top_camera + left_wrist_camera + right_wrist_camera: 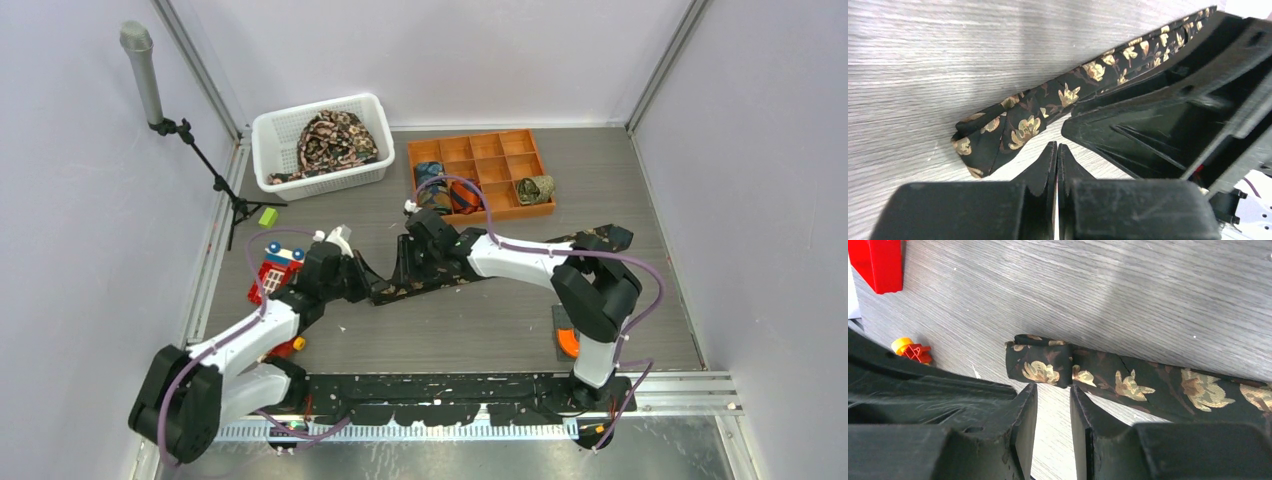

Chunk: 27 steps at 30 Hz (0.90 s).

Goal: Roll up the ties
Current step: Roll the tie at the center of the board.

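A black tie with tan flowers [500,258] lies stretched across the table, from its folded-over left end [998,135] up toward the right. My left gripper [1057,147] is shut with nothing between its fingers, its tips just short of that folded end. My right gripper [1053,390] stands a little open right beside it; only bare table shows in its gap, with the folded end [1040,362] just ahead of its tips. In the top view both grippers, left [362,272] and right [405,275], meet at the tie's left end.
A white basket [270,135] at the back holds a heap of patterned ties [335,138]. An orange compartment tray [470,150] holds rolled ties, with an olive roll [535,188] at its right. A red toy [275,272], a green block [267,216] and a microphone stand [215,175] are at the left.
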### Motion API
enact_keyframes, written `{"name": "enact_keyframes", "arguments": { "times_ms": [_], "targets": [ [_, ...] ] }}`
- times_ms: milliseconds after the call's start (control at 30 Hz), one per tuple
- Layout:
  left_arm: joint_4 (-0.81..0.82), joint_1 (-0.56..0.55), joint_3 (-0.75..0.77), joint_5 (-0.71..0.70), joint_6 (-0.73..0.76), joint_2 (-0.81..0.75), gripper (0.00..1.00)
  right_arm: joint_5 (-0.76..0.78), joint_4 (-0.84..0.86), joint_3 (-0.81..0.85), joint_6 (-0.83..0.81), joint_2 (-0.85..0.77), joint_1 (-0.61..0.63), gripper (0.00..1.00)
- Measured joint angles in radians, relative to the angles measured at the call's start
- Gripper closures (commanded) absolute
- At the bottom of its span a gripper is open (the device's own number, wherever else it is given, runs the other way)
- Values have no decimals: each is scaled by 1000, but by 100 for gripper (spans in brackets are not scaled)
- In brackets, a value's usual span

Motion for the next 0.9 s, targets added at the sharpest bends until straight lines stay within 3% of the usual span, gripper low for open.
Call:
{"name": "enact_keyframes", "arguments": {
  "times_ms": [333,433,900],
  "targets": [
    [-278,0,30,-160,77,-221,98,-39,-17,97,-4,60,5,83],
    [-307,0,27,-183,86,-216,99,-47,-23,123,-6,78,13,89],
    [-218,0,13,-145,87,-51,100,-65,-35,155,-12,143,29,94]
  ]
}}
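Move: The rolled-up end of the tie is just under both closed-in hands: for the left gripper about 2 cm ahead, 1 cm left and 4 below; for the right gripper some 3 cm left, 1 ahead and 4 below. From the left hand, the red toy truck stands about 21 cm left and 4 ahead, the red-yellow toy 19 left and 9 back. The orange compartment box lies roughly 24 cm ahead and 15 right of the right hand. Swinging left in an arc, the shut left gripper rises 2 cm over some 4 cm of sideways travel, then sinks about 4.5 cm beside the rolled tie's left end, its left side tilting up about 10 degrees. The right gripper follows about 4 cm left, nearly level, then dips 2 cm over the roll while its fingers close almost fully; neither grip is plain. ##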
